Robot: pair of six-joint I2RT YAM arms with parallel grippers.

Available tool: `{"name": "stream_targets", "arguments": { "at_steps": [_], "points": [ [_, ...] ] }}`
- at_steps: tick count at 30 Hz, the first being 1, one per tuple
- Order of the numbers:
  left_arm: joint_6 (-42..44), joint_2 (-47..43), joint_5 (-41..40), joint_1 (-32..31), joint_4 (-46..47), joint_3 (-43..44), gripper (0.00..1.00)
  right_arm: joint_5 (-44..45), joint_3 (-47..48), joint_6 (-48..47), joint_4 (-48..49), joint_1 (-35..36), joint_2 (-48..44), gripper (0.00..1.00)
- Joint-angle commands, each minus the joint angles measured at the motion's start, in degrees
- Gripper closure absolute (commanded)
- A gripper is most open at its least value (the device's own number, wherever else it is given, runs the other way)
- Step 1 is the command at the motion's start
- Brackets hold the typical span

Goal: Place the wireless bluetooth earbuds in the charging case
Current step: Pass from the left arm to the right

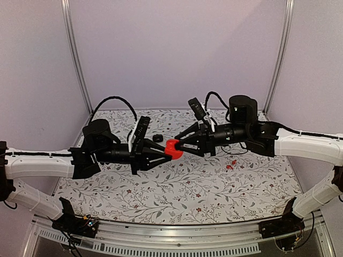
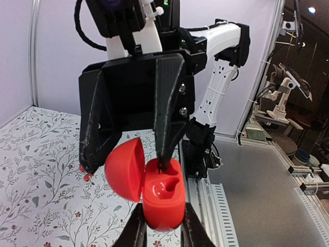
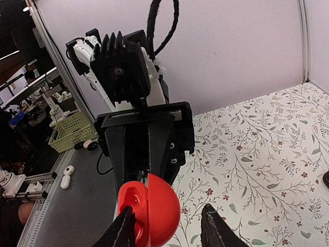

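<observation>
The red charging case [image 1: 172,149] hangs in mid-air above the middle of the table, and my left gripper [image 1: 167,152] is shut on its base [image 2: 163,198]. Its lid [image 2: 123,167] stands swung open to the back. My right gripper [image 3: 167,231] is open and straddles the lid [image 3: 164,213]. One of its fingertips [image 2: 164,163] pokes into the case's upper socket, so what lies under that tip is hidden. The lower socket looks bare and glossy. Red earbuds [image 1: 229,166] lie on the tablecloth below the right arm, apart from both grippers.
A small black round object [image 1: 157,138] sits on the floral tablecloth [image 1: 177,198] just behind the grippers. White walls and metal posts [image 1: 77,64] close in the back corners. An aluminium rail [image 1: 177,235] runs along the near edge.
</observation>
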Motion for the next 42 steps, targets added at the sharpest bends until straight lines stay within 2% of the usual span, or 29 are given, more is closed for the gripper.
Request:
{"name": "stream_targets", "arguments": {
  "at_steps": [1,11,25,33,38,42],
  "points": [
    [0.52,0.85,1.59,0.15,-1.22,1.92,1.0,-2.13,2.24,-2.0,-4.01,-0.13,1.71,0.59],
    [0.87,1.58,1.71,0.16,-1.83,2.58,1.0,-3.95,2.63,-1.48,-3.57,-0.15,2.89,0.73],
    [1.87,0.99,1.91,0.08,-1.4,1.96,1.0,-4.51,3.34,-0.89,-3.96,-0.16,4.49,0.8],
    [2.68,0.0,0.94,0.05,-1.62,1.36,1.0,-5.53,3.59,-0.62,-4.29,-0.16,5.0,0.9],
    [3.1,-0.25,-0.06,0.07,-1.42,1.07,1.0,-5.4,3.89,-0.66,-4.4,-0.16,4.87,1.0],
    [3.41,-0.62,-0.95,0.06,-1.24,0.56,0.84,-5.16,4.02,-0.95,-3.85,-0.15,4.04,1.0]
  ]
}}
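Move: The open red charging case's lid lies about 2 cm left of and 1 cm below my right hand, level with it fore and aft; the case base, gripped by my left hand, is some 3 cm back, 2 cm left and 3 cm below that right hand. From my left hand the lid is roughly 3 cm ahead, 3 cm up, 1 cm right. On the table, some 30 cm below the right hand, the black case lies about 30 cm ahead and 11 cm left, the red earbuds 15 cm ahead and 23 cm right. I close my right fingers from fairly wide to nearly shut on the red lid, one finger on its inner side and one outside, pinching its wall by the end. Meanwhile that hand sinks about 2 cm, eases 1 cm left towards the case and turns slightly counter-clockwise; my left hand sinks about 1.5 cm with it and keeps its grip on the base. ##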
